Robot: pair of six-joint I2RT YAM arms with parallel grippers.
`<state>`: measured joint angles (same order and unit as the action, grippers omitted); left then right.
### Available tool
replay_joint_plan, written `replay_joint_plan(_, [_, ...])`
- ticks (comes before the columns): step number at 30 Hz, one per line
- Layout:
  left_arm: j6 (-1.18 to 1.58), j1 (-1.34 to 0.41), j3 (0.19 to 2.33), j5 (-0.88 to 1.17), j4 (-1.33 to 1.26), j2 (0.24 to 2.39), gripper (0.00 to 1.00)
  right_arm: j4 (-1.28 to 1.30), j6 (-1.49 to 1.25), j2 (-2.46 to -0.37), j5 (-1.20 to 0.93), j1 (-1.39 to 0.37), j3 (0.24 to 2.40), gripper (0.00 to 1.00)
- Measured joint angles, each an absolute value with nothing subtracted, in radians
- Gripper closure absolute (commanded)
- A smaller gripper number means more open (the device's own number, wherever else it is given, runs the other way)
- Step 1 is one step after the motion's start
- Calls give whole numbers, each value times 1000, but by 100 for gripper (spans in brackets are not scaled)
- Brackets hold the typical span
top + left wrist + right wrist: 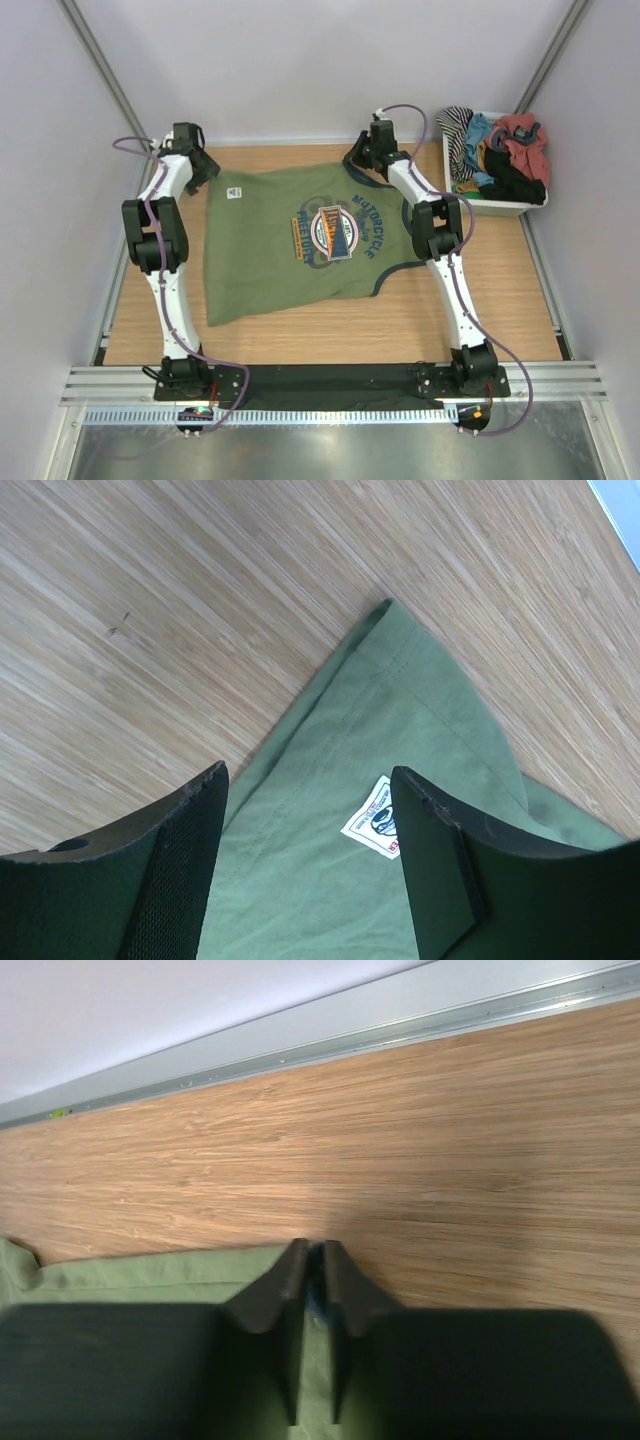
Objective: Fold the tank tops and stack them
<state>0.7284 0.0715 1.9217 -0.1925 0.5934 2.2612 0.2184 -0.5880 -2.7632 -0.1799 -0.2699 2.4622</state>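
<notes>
An olive green tank top (300, 240) with dark neck and armhole trim lies spread flat on the wooden table, its printed front facing up. My left gripper (308, 775) hovers open over its far left hem corner (385, 610), beside a small white label (372, 822); nothing is between the fingers. In the top view that gripper (203, 172) sits at the cloth's far left edge. My right gripper (315, 1250) is at the garment's far right corner (362, 160), its jaws pinched on the green cloth and dark trim there. A black garment (512, 183) lies in the bin.
A white bin (520, 207) at the far right of the table holds striped, teal, red and black clothes. A metal rail (330, 1045) and the white wall run along the table's far edge, close behind both grippers.
</notes>
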Motion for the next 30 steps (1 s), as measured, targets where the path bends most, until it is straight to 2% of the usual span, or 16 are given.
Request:
replay_joint_plan(1, [728, 72, 1922, -186, 591, 2262, 34, 218, -586, -2763, -179, -271, 2462, 95])
replay_joint_plan(4, [728, 72, 1922, -170, 583, 2271, 37, 218, -584, -2763, -178, -274, 2462, 99])
replay_joint_plan(11, [724, 72, 1937, -154, 582, 2325, 43, 189, -585, -2763, -178, -276, 2428, 99])
replay_joint_plan(20, [724, 72, 2057, -156, 573, 2420, 46, 154, -585, -2759, -187, -275, 2406, 99])
replay_joint_plan(22, [725, 72, 2057, -155, 570, 2421, 51, 149, -585, -2759, -188, -275, 2405, 99])
replay_joint_plan(30, [725, 72, 2144, -153, 557, 2476, 55, 135, -585, -2759, -198, -275, 2396, 99])
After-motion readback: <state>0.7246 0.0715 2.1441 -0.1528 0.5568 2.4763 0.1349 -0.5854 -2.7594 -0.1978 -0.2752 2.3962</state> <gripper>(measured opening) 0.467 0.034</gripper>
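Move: The tank top's far left corner is some 7 cm straight ahead of the left hand and 4 cm below it, with the white label about 2 cm ahead, 5 cm right. The far edge at its navy trim lies right between the right hand's partly open fingers, about 1 cm lower; the round chest print is some 20 cm back, 4 cm left of that hand. Right fingers shut on the trimmed edge, while the left hand, narrowing, sinks 3 cm and advances 5 cm towards its corner. ##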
